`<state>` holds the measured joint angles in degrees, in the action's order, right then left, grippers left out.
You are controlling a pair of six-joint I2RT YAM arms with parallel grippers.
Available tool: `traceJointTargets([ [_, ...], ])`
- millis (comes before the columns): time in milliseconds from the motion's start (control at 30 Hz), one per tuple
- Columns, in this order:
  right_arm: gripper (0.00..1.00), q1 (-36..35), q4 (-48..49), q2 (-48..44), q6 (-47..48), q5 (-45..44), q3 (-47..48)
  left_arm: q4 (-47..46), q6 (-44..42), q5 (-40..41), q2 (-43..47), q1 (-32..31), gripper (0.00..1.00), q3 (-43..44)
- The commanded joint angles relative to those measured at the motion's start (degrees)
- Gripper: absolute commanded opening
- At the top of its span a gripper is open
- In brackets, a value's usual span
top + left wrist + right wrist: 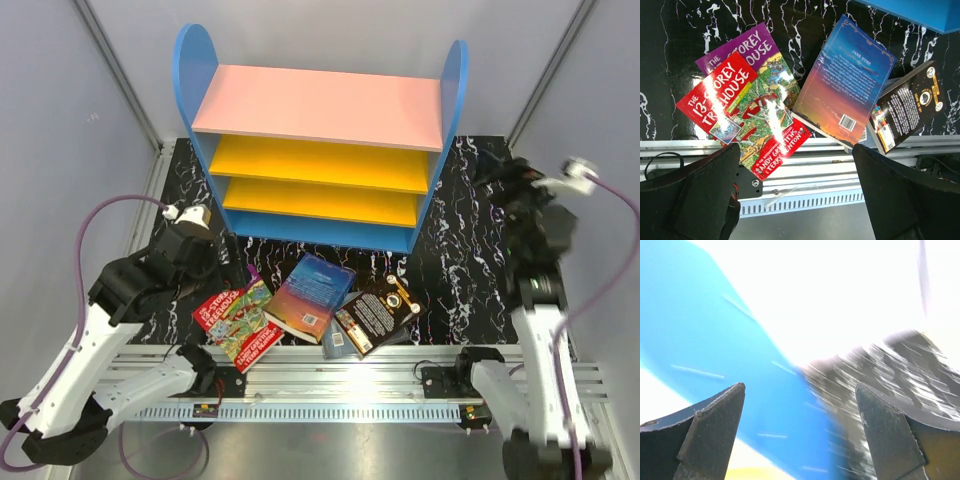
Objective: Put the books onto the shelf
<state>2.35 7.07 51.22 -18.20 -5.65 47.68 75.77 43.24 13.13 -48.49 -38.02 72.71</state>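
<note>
The books lie in a loose pile at the table's front edge. A red Treehouse book (238,325) (735,115) lies on a purple one (745,50). Beside them are the blue-orange Jane Eyre (310,297) (845,85) and a black book with gold ornament (378,312) (910,110), which partly covers a dark blue one (335,345). The shelf (320,150) stands behind them with bare boards. My left gripper (222,264) (795,155) hangs open above the pile's near-left side, holding nothing. My right gripper (495,180) (800,387) is open and empty, beside the shelf's blue right panel (715,330).
The table top (470,250) is black marble with white veins. An aluminium rail (340,375) (815,170) runs along the front edge, and the books overhang it. Grey walls close in left, right and behind. The right wrist view is blurred.
</note>
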Motion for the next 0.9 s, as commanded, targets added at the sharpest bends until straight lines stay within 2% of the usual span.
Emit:
traceJointTargets([
  [0, 1.0, -0.2, -27.9, -13.8, -28.0, -2.3, 2.2, -1.9, -3.5, -1.3, -2.5, -0.3, 0.99, -1.8],
  [33, 1.0, -0.2, -34.7, -16.0, -46.7, -6.6, 0.4, -3.0, -4.5, -2.7, -3.1, -0.3, 0.99, -2.8],
  [67, 1.0, -0.1, -43.0, -20.7, -48.4, -8.9, -2.3, -4.7, -5.2, -4.7, -4.8, -0.3, 0.99, -3.4],
  [100, 1.0, -0.1, -43.8, -23.0, -46.3, -6.7, -3.4, -5.7, -6.0, -5.5, -5.8, -1.1, 0.99, -3.8],
  [133, 1.0, -0.2, -44.3, -24.9, -44.9, -0.8, -4.1, -6.2, -5.9, -5.0, -7.0, -2.2, 0.99, -3.6],
  [233, 1.0, -0.1, -54.3, -28.4, -46.0, 4.1, -2.9, -4.4, -5.6, 1.0, -13.5, -8.1, 0.99, -0.9],
  [333, 1.0, -0.1, -61.3, -29.0, -42.6, 8.6, 0.6, -2.4, -5.9, 6.2, -22.2, -14.5, 0.99, 0.6],
  [400, 1.0, -0.1, -65.7, -28.7, -41.5, 9.2, 3.2, -0.7, -6.2, 9.9, -26.4, -20.6, 0.99, 1.7],
  [533, 1.0, -0.1, -70.9, -29.8, -39.1, 12.0, 5.1, -1.4, -6.9, 11.9, -37.1, -28.8, 0.99, 2.5],
  [733, 1.0, -0.1, -75.4, -33.1, -38.9, 10.6, 5.2, -7.5, -9.1, 8.4, -43.2, -33.8, 0.99, 1.9],
  [867, 1.0, -0.2, -76.2, -33.2, -37.8, 10.0, 5.8, -8.3, -10.1, 9.7, -49.2, -35.7, 0.99, 3.7],
])
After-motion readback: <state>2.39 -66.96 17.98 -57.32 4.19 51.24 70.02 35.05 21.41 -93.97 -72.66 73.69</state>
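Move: The Jane Eyre book lies about 17 cm to the right of my left hand, 5 cm ahead and some 20 cm below. The red Treehouse book is almost underneath the hand, 2 cm back and 2 cm to the left. The blue-grey book pokes out some 26 cm right and 2 cm back, with the black book level with the hand and about 34 cm right. From my right hand, Jane Eyre is some 44 cm left, 16 cm back and 29 cm down. I swoop my open, empty left hand down about 15 cm and 13 cm to the right, to just over Jane Eyre's near end, rolling its left side up and turning it clockwise, some 40 degrees each, until the fingers point steeply down. My right hand, empty and open, whips back over 20 cm from beside the shelf's right side, rising briefly and then sinking, rolling left side up while its fingers tip down. ##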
